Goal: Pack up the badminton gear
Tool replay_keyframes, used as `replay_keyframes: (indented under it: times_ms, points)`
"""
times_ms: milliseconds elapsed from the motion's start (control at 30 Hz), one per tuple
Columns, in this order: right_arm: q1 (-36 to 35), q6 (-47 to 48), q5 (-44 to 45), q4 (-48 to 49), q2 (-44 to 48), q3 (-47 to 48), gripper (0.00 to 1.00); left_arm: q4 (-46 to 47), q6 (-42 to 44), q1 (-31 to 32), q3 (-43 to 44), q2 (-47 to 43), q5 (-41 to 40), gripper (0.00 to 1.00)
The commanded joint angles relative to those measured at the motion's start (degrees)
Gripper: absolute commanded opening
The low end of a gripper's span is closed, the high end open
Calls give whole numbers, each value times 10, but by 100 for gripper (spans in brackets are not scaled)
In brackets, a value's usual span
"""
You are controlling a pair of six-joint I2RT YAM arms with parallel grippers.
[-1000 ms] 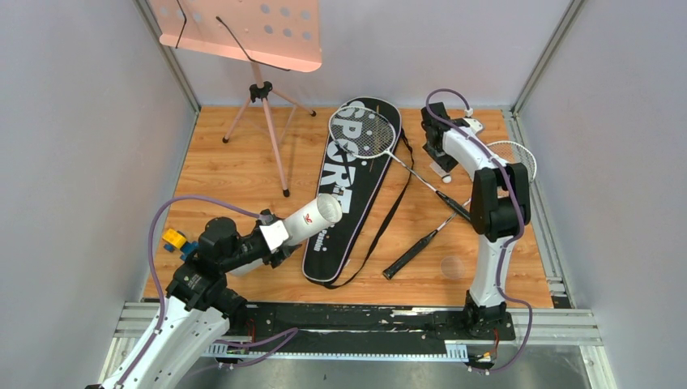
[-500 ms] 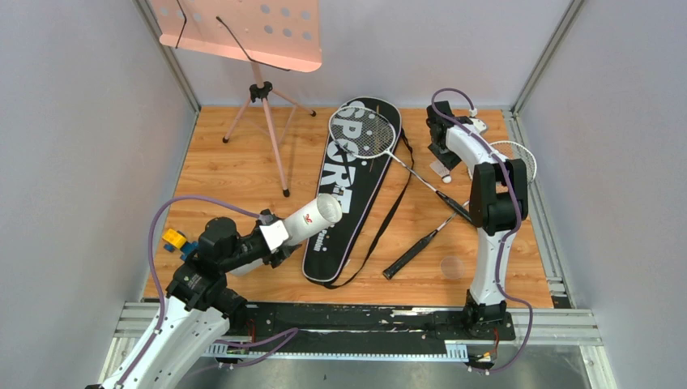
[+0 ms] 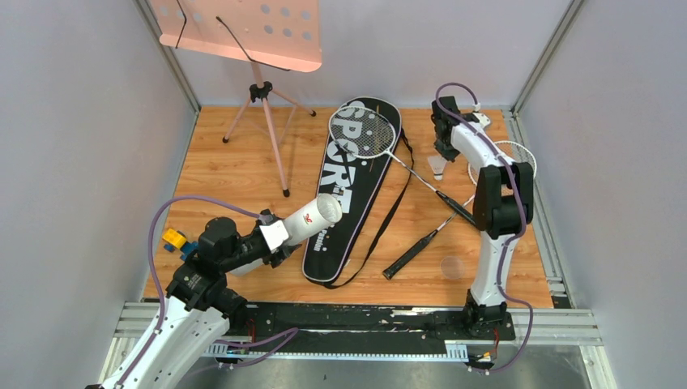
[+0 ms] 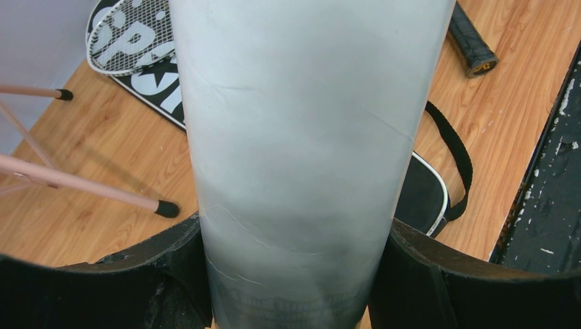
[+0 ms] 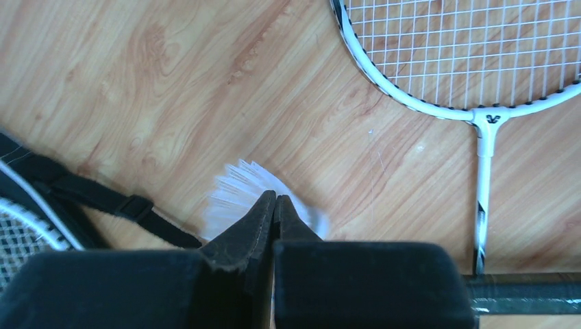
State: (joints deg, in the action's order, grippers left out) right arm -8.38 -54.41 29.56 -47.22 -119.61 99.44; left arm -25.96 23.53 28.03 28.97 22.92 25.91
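Observation:
My left gripper (image 3: 271,235) (image 4: 294,233) is closed round the long white tube (image 3: 312,219) (image 4: 308,103), whose open end points over the black SPORT bag (image 3: 364,174) (image 4: 418,199). One racket (image 3: 362,131) (image 4: 130,34) lies with its head on the bag. The second racket (image 3: 413,253) (image 5: 466,48) lies to the right, its head partly behind my right arm. At the back right, my right gripper (image 3: 440,158) (image 5: 275,199) points down, its tips pinched together on the feather edge of a white shuttlecock (image 3: 438,168) (image 5: 229,192), which looks blurred.
A pink music stand (image 3: 243,32) on tripod legs stands at the back left. A yellow and blue toy (image 3: 174,240) sits by my left arm. A clear round disc (image 3: 451,266) lies near the right arm's base. The bag's black strap (image 3: 389,219) (image 5: 103,199) trails across the floor.
The right gripper's jaws closed on the shuttlecock, and the wrist shifted slightly back and right. The shuttlecock moved a little. The left arm and tube held still.

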Motion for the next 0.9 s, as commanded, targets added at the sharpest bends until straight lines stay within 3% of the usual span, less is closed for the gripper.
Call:
replay_keyframes:
  times_ms: [0, 267, 567, 767, 867]
  points:
    - [3, 34, -24, 30, 87, -17, 0, 32, 8, 2, 12, -4, 4, 62]
    - [3, 78, -124, 127, 210, -106, 0, 31, 8, 2, 12, -4, 4, 62]
    - [-1, 72, -387, 362, 408, -334, 0, 32, 8, 2, 12, -4, 4, 62]
    - [-20, 67, -481, 418, 497, -388, 0, 31, 8, 2, 12, -3, 3, 62]
    - [-23, 40, -560, 500, 542, -436, 0, 31, 8, 2, 12, -2, 2, 62]
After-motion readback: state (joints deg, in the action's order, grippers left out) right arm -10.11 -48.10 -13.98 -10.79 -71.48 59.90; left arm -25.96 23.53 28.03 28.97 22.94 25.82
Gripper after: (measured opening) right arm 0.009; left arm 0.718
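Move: The right hand already pinches the shuttlecock, low over the table. The tube's open mouth lies about 37 cm to its left, 25 cm back and some 19 cm higher. The bag's middle is about 30 cm left and 9 cm back; on the bag, the racket head is 27 cm left and 12 cm ahead. The other racket head is level with the hand, some 22 cm right. From the left hand, the tube mouth is 13 cm right, 5 cm ahead and 9 cm up. Upward first, then bending left and back towards the tube mouth, the right hand carries the shuttlecock about 18 cm up, 13 cm left and 10 cm back, still speeding along at the end. Its fingers, kept shut on the skirt, swing up from steeply down to nearly level while turning counter-clockwise, some 60 degrees in all. The left hand stays still, keeping its hold on the slanted tube. ##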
